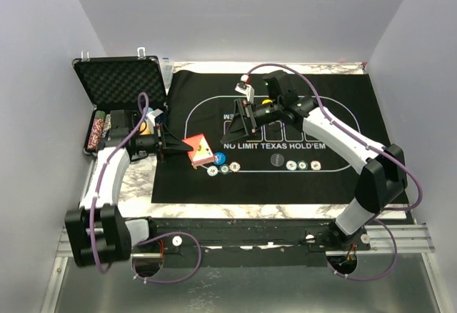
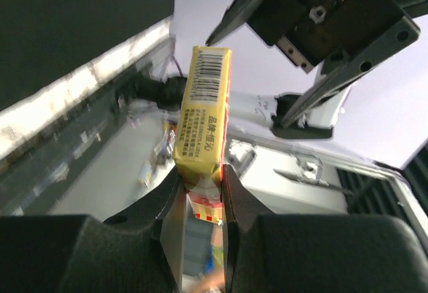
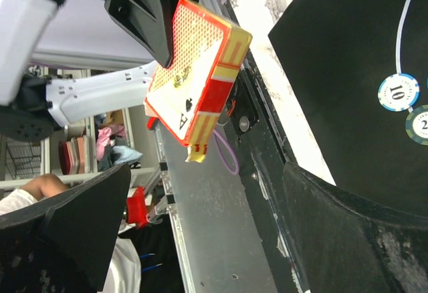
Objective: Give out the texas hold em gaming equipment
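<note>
My left gripper [image 1: 190, 147] is shut on a red-orange card box [image 1: 200, 151], holding it just above the left part of the black mat. In the left wrist view the box [image 2: 204, 116] stands up from between the fingers [image 2: 237, 196], barcode side showing. My right gripper [image 1: 240, 121] hangs open a little right of and beyond the box, holding nothing. The right wrist view shows the box [image 3: 194, 79] ahead of the wide-open jaws [image 3: 214, 226]. Striped poker chips [image 1: 223, 166] lie beside the box, more chips [image 1: 303, 164] farther right, with a black disc [image 1: 276, 159] between.
The black felt mat [image 1: 343, 113] covers most of the marble table. An open black foam-lined case [image 1: 118, 84] stands at the back left, with rows of chips [image 1: 96, 128] in it. A yellow disc [image 1: 265, 101] shows under the right arm. Two chips [image 3: 399, 92] lie at the right wrist view's edge.
</note>
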### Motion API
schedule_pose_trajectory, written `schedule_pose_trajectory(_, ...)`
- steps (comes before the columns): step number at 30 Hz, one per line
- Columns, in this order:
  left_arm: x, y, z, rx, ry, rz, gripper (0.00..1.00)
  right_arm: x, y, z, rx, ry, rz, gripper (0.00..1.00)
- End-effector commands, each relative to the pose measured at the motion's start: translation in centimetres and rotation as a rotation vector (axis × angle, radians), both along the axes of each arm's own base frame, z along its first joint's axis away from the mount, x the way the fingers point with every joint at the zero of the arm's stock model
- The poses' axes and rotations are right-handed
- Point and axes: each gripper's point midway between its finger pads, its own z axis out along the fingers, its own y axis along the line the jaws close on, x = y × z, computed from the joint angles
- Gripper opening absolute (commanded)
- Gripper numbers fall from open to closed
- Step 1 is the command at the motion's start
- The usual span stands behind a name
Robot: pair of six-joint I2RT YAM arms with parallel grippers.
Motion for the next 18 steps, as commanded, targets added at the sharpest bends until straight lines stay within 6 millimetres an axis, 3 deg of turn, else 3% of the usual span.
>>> schedule_pose_trajectory(1,2.8,0.2,2.8,0.039,-0.21,0.181,0.0,-0.2,0.4,0.2,0.013,0.036,0.001,1.0)
schedule_pose_trajectory(8,4.4,-0.8,3.9,0.03,-0.386,0.233,0.0,0.3,1.0,0.9,0.039,0.089,-0.021,1.0)
schedule_pose_trajectory(14,5.0,-1.8,4.4,0.002,-0.404,0.268,0.0,1.5,1.9,1.3,0.053,0.13,-0.047,1.0)
schedule_pose_trajectory(18,5.3,-2.1,4.8,-0.021,-0.401,0.284,0.0,2.6,2.7,0.0,0.031,0.169,-0.083,1.0)
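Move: The left hand already holds the red card box, whose middle lies about 4 cm to its right and 1 cm back. The right gripper's wide-open jaws are some 13 cm to the left hand's right and 4 cm ahead, about level. Far below the left hand, some 22 cm, lie the blue disc, 8 cm right and 1 cm ahead, and a white chip, 6 cm right and 3 cm back. From the right hand the card box is about 9 cm left and 5 cm back, roughly level. Keeping its pinch on one end of the red card box, the left hand carries it forward and up, about 5 cm in all and slightly right, towards the open right gripper, rolling its forward side up and swinging the fingers a little counter-clockwise. The right hand, jaws still wide, eases some 2 cm left and forward to meet it. ##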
